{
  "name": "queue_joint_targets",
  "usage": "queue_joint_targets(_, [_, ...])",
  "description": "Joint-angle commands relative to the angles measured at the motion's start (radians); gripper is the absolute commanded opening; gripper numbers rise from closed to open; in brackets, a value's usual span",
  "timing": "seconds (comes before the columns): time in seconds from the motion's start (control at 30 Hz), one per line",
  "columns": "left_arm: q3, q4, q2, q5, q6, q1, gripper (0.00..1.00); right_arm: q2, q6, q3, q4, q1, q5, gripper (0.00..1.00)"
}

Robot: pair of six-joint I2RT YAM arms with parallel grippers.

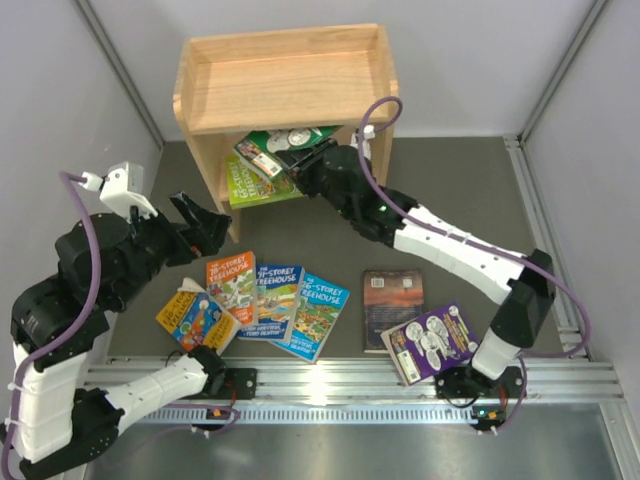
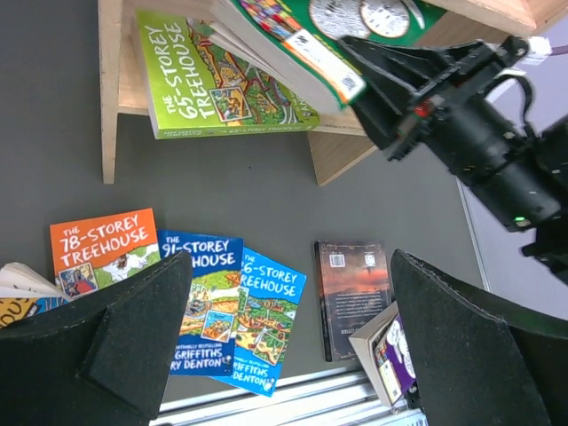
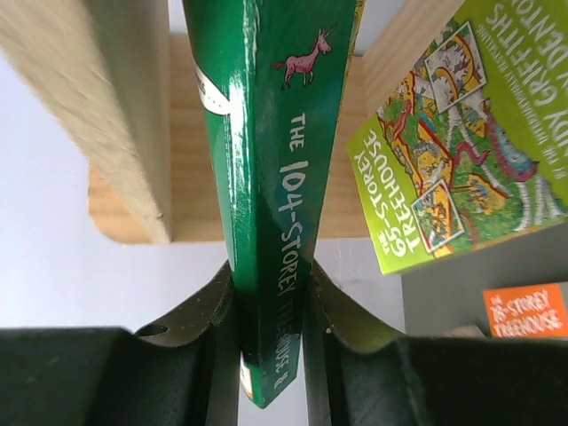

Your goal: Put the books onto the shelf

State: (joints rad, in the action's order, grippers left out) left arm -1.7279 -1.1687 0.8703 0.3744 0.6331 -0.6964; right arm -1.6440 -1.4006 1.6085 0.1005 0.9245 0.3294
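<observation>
The light wood shelf (image 1: 285, 80) stands at the back. My right gripper (image 1: 305, 165) is shut on the spine of a dark green book (image 3: 275, 133), holding it in the opening of the lower tier, above a light green book (image 1: 250, 182) that lies there. On the table lie a yellow book (image 1: 190, 315), an orange one (image 1: 230, 283), two blue ones (image 1: 270, 300) (image 1: 318, 315), a dark brown one (image 1: 392, 308) and a purple one (image 1: 430, 342). My left gripper (image 1: 200, 225) hangs open and empty above the table, left of the shelf.
An aluminium rail (image 1: 350, 380) runs along the near edge in front of the books. Grey walls close in on both sides. The shelf's top tier (image 1: 290, 75) holds nothing.
</observation>
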Motion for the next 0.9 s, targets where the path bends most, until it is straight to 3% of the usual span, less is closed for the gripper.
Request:
queue_joint_targets(0.0, [-0.041, -0.063, -0.013, -0.008, 0.011, -0.003, 0.99, -0.069, -0.050, 0.099, -0.162, 0.069, 0.253, 0.00])
queue_joint_targets(0.2, [-0.139, -0.156, -0.017, -0.043, -0.009, -0.003, 0.99, -0.266, -0.138, 0.290, -0.104, 0.180, 0.501, 0.00])
queue_joint_targets(0.37, [-0.208, -0.207, -0.024, -0.092, -0.041, -0.003, 0.99, -0.391, -0.273, 0.346, -0.104, 0.240, 0.591, 0.00])
queue_joint_targets(0.6, [-0.272, -0.266, -0.039, -0.086, -0.095, -0.005, 0.99, -0.431, -0.353, 0.406, 0.059, 0.281, 0.759, 0.00])
queue_joint_targets(0.87, [-0.300, -0.276, -0.053, -0.089, -0.141, -0.006, 0.99, -0.488, -0.334, 0.464, 0.064, 0.266, 0.783, 0.00])
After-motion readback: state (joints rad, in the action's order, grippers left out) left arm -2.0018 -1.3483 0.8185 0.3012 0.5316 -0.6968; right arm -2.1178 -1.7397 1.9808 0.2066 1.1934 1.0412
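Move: The right hand holds the green 104-Storey book. The lime 65-Storey book on the lower shelf, where the green one is going, has its middle about 5 cm ahead, 5 cm left and 11 cm below. At that board's level, the shelf's left panel has its front edge some 16 cm left and 2 cm ahead, and its right panel's is 19 cm right and 3 cm ahead. From the left hand the lime book lies roughly 21 cm ahead, 6 cm right, 15 cm down. Still pinching the green book by its spine edge, the right hand brings it down onto the lime book: about 9 cm left towards the shelf's left panel and some 8 cm down, turning clockwise nearly 30 degrees until the fingers point forward into the shelf. The empty left hand stays open and draws back, up and left, away from the shelf. ##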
